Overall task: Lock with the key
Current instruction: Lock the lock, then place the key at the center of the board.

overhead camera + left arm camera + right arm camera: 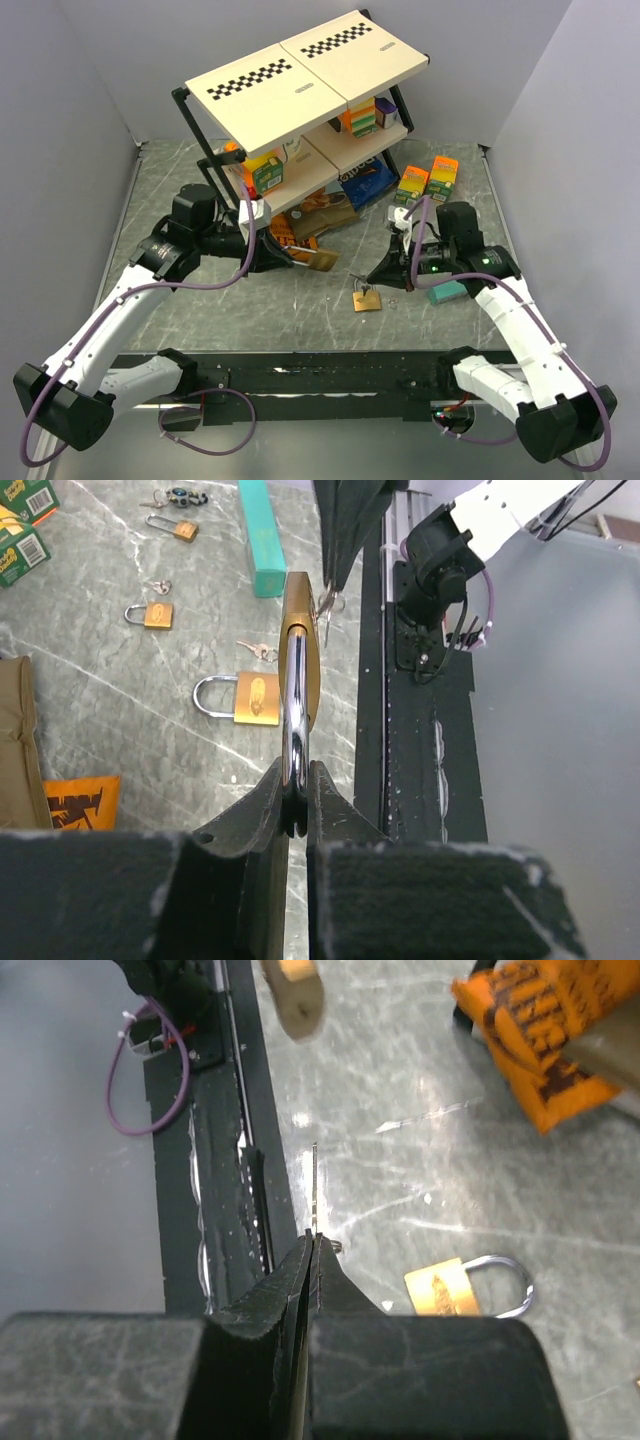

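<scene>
My left gripper [296,780] is shut on the steel shackle of a brass padlock [298,650]. The padlock is held off the table, its body pointing away from the fingers. In the top view that padlock [322,260] hangs between the two arms, with the left gripper [283,258] to the left of it. My right gripper [312,1245] is shut on a thin key [314,1185], seen edge-on and pointing towards the held padlock [295,995]. A gap remains between key and padlock. The right gripper [383,273] stands to the right of it.
A second brass padlock [367,300] lies on the marble table below the grippers. Two smaller padlocks [158,614] and a teal box [262,540] lie nearby. A shelf rack [310,80] with boxes stands behind, with orange packets [540,1030] at its foot and two orange-green cartons [425,180] to its right.
</scene>
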You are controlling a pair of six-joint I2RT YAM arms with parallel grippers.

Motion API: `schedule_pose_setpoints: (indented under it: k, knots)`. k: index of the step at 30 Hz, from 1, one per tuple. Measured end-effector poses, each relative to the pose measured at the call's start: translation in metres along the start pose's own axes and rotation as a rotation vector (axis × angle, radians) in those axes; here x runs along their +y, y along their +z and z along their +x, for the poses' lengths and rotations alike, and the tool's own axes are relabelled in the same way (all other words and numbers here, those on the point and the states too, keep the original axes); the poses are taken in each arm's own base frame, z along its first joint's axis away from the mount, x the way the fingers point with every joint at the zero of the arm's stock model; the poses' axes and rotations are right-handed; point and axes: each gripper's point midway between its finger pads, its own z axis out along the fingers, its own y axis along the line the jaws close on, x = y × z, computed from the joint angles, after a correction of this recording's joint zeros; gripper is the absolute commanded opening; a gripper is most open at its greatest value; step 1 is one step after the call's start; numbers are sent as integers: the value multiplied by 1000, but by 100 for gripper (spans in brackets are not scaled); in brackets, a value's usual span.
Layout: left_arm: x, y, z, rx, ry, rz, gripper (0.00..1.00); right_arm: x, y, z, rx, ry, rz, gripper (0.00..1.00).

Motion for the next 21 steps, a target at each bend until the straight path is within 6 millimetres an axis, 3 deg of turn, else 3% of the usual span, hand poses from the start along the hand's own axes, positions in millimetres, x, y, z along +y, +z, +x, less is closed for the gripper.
schedule_pose_setpoints:
  k: [6,21]
  knots:
    - [-1,-4,10,34,40,-14,1,-22,21,47,75,178,53,0]
    - [-7,-20,76,231,76,-30,1,-41,105,117,269,442,-45,0]
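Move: The bare tabletop I am taking the keys towards is some 22 cm below my right hand, about 6 cm left and 2 cm forward. Near it, the large padlock lies about 5 cm forward, 1 cm right and 22 cm below my right hand; the held padlock is 7 cm left, 2 cm forward and 3 cm above. From my left hand that spot is roughly 8 cm right, level fore and aft, 27 cm down. Clear of the held padlock, I sink my right hand quickly, about 15 cm, towards the table, drifting 5 cm left in the later part and rolling nearly 30 degrees, forward side down; its shut fingers keep their pinch on the key. My left hand, still gripping the shackle, lowers its padlock about 7 cm while easing left, its fingertips dipping slightly. ##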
